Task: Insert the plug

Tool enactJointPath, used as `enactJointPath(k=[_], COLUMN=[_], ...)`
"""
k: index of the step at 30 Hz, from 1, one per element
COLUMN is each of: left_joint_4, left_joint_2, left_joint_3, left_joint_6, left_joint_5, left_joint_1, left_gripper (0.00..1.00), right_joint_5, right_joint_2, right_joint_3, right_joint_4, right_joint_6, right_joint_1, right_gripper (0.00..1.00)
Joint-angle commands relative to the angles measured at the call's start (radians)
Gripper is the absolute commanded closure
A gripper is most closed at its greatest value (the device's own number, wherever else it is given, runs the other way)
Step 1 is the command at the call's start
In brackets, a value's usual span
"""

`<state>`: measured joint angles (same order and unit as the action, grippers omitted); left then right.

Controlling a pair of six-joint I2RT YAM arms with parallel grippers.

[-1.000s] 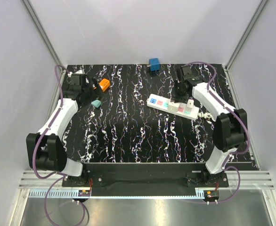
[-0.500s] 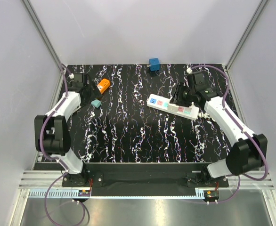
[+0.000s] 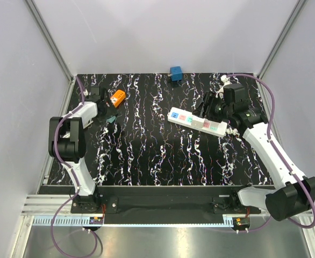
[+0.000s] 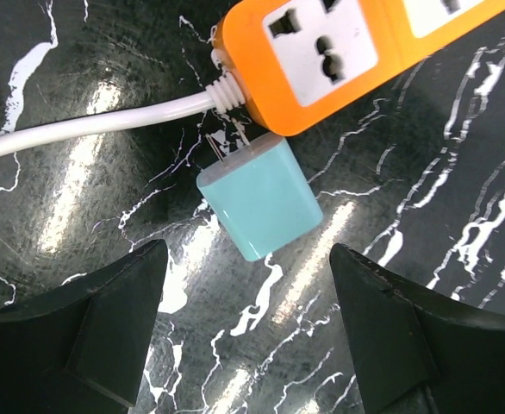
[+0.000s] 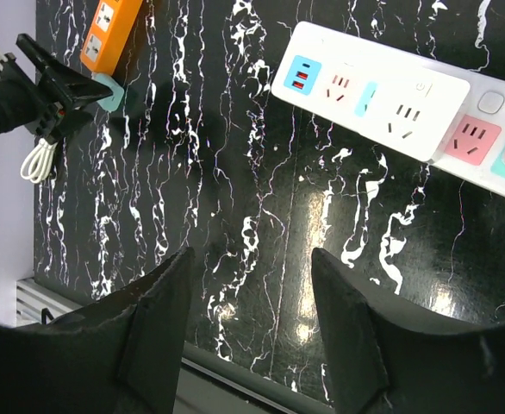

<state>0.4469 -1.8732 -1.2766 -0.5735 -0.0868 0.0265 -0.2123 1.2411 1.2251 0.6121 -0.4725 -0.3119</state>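
The plug is a teal block with two metal prongs. It lies flat on the black marbled table, prongs toward the end of the orange power strip. My left gripper hovers open over it, a finger on each side of its near end, touching nothing. From above, the plug sits just below the orange power strip, with my left gripper beside it. My right gripper is open and empty above the white power strip. From the right wrist, that white power strip lies ahead.
A blue cube stands at the table's far edge. The orange strip's white cable runs off to the left. Grey walls enclose the table on three sides. The metal frame rail crosses the near edge.
My right gripper has drawn back from the white power strip and its jaws have opened. The left arm has come down toward the table, its jaws narrowing a little around the plug.
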Motion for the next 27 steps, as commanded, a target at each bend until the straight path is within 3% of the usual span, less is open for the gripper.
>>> enactJointPath(k=[1,8,21,25,26,27], left_joint_4=[-0.031,-0.042,-0.022,-0.02,-0.017,-0.016], left_joint_2=[-0.021,-0.03,-0.129,-0.127,-0.124,-0.11], left_joint_3=[-0.04,-0.007,-0.116,-0.119,-0.116,-0.113], left_joint_6=[0.001,-0.003,-0.022,-0.023,-0.023,-0.025], left_joint_5=[-0.025,-0.028,-0.062,-0.056,-0.054,-0.053], left_joint_1=[0.0,0.0,-0.005,-0.005,-0.005,-0.005], left_gripper=[0.18,0.18,0.21,0.35,0.51,0.58], right_joint_5=[-0.032,-0.044,-0.039,-0.038,-0.038,-0.042], right_joint_2=[-0.034,-0.048,-0.075,-0.074,-0.072,-0.071], right_joint_3=[-0.016,-0.024,-0.039,-0.045,-0.045,-0.045], right_joint_4=[-0.026,-0.029,-0.028,-0.025,-0.023,-0.022], right_joint_6=[-0.003,-0.017,-0.021,-0.012,-0.014,-0.014], right_joint_1=[0.002,0.0,0.0,0.0,0.0,0.0], right_gripper=[0.36,0.34,0.34,0.33,0.33,0.33])
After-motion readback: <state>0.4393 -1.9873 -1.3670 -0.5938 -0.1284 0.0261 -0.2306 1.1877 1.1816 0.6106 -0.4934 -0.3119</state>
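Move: The teal plug lies about 3 cm ahead of the open left hand and roughly 3 cm below, centred left to right. The orange power strip's middle is some 8 cm ahead of the plug and 2 cm to its right; the coiled cord lies about 16 cm left of the hand and 5 cm back. From the right hand the plug is around 40 cm left, 14 cm ahead and 23 cm below. Left hand sinks 2 cm, then slides forward 2 cm, straddling the teal plug and closing to pinch its sides. ##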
